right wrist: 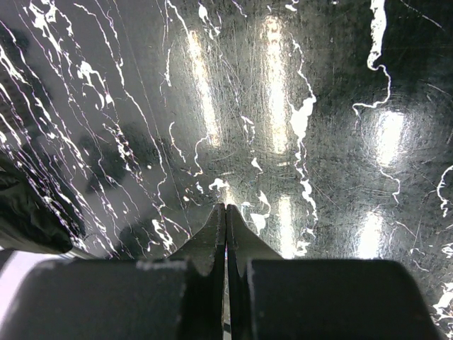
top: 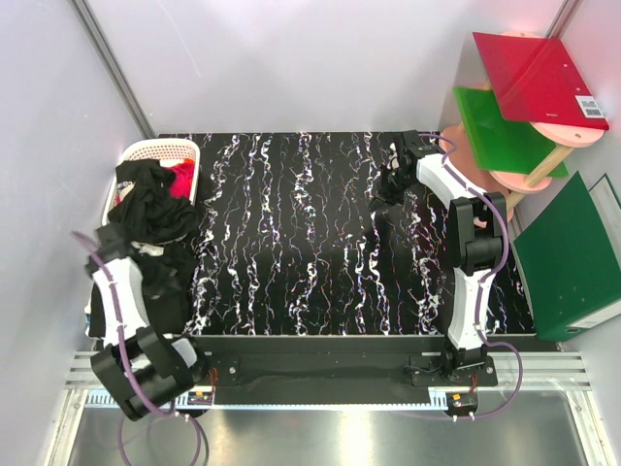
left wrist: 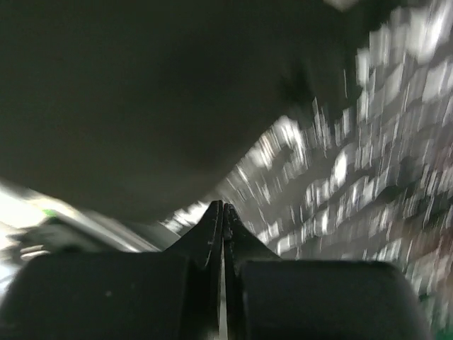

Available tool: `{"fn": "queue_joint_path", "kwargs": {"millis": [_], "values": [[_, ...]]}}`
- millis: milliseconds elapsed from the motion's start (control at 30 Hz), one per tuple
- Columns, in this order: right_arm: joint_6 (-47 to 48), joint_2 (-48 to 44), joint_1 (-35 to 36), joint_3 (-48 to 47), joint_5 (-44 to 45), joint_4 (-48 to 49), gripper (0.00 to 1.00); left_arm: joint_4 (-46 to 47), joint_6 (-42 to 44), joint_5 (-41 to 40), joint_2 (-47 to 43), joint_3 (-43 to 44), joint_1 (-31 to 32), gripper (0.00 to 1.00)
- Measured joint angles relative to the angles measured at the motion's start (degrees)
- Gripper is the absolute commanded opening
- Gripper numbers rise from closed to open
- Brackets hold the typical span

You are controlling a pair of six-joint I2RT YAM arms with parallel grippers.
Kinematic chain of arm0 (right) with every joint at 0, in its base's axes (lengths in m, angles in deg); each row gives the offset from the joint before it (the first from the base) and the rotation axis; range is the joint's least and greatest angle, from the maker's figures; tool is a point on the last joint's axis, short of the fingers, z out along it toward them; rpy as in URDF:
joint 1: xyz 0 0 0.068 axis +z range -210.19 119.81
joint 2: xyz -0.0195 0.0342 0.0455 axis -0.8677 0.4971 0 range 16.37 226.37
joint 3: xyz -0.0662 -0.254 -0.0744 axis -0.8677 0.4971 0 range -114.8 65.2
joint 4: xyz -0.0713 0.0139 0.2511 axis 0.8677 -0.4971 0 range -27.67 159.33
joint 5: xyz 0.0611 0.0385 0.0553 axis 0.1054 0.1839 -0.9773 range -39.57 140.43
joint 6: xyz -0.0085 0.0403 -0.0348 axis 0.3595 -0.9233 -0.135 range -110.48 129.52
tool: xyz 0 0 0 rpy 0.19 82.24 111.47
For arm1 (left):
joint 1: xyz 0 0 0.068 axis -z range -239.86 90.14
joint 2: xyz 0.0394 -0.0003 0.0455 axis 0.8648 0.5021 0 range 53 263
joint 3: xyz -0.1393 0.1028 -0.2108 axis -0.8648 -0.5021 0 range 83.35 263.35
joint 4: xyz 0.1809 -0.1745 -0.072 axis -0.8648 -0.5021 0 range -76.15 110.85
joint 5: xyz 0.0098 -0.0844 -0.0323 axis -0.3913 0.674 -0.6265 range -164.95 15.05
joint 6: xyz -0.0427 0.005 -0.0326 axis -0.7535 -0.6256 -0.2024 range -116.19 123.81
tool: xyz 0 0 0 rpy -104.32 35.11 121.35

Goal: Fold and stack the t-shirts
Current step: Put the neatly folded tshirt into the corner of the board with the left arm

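Observation:
A heap of t-shirts fills the white slatted basket [top: 155, 152] at the back left. A black t-shirt [top: 150, 209] spills over its near rim onto the table, and a red one [top: 181, 180] shows inside. More black cloth [top: 160, 291] lies by the left arm. My left gripper [top: 114, 239] hovers at this pile. In the blurred left wrist view it [left wrist: 224, 206] is shut and empty, with black cloth [left wrist: 127, 106] close above it. My right gripper [top: 396, 175] is at the back right, shut and empty [right wrist: 226, 207] over the marbled table [right wrist: 297, 106].
Red [top: 539, 78] and green [top: 505, 131] boards rest on a pink round stand at the back right. A green folder [top: 572, 257] leans off the table's right edge. A dark crinkled shape [right wrist: 28, 205] sits at the left edge of the right wrist view.

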Motion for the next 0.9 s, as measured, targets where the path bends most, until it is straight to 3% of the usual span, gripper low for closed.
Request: {"fn": "queue_joint_path", "kwargs": {"millis": [133, 333, 533, 767, 800, 867, 900], "values": [[-0.15, 0.00, 0.00, -0.02, -0.02, 0.00, 0.00, 1.77, -0.24, 6.03, -0.20, -4.20, 10.10, 0.00], [-0.17, 0.00, 0.00, -0.02, -0.02, 0.00, 0.00, 4.42, 0.00, 6.91, 1.84, -2.08, 13.92, 0.00], [-0.15, 0.00, 0.00, 0.00, -0.02, 0.00, 0.00, 2.80, 2.16, -2.43, 13.60, 6.29, 25.03, 0.00], [-0.15, 0.00, 0.00, 0.00, 0.00, 0.00, 0.00, 1.03, 4.87, -11.28, 25.07, 11.21, 33.68, 0.00], [-0.15, 0.00, 0.00, 0.00, 0.00, 0.00, 0.00, 0.68, 5.18, -11.93, 26.05, 11.69, 34.88, 0.22], [-0.15, 0.00, 0.00, 0.00, 0.02, 0.00, 0.00, 0.00, 6.01, -12.39, 27.12, 13.07, 36.83, 0.98], [-0.15, 0.00, 0.00, 0.00, 0.04, 0.00, 0.00, -0.15, 6.54, -12.41, 27.21, 13.77, 37.73, 0.99]]}}
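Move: Roughly 6 cm beneath the empty left hand lies the neatly folded black t-shirt on its stack, its middle about 2 cm back and 2 cm left. The black shirt in the basket lies some 20 cm ahead, 2 cm left and 5 cm lower; the red cloth beside it is about 23 cm ahead and 4 cm right, also 5 cm lower. From the idle right hand, the folded t-shirt is about 53 cm left and 25 cm back. Sweeping right across the folded t-shirt, the left hand first goes quickly sideways, then swings forward, ending about 9 cm right and 7 cm ahead beside the stack's right edge. It sinks some 4 cm on the way, mostly late, turns about 40 degrees clockwise until the fingers point nearly straight down, and the shut fingers begin to part at the very end. ##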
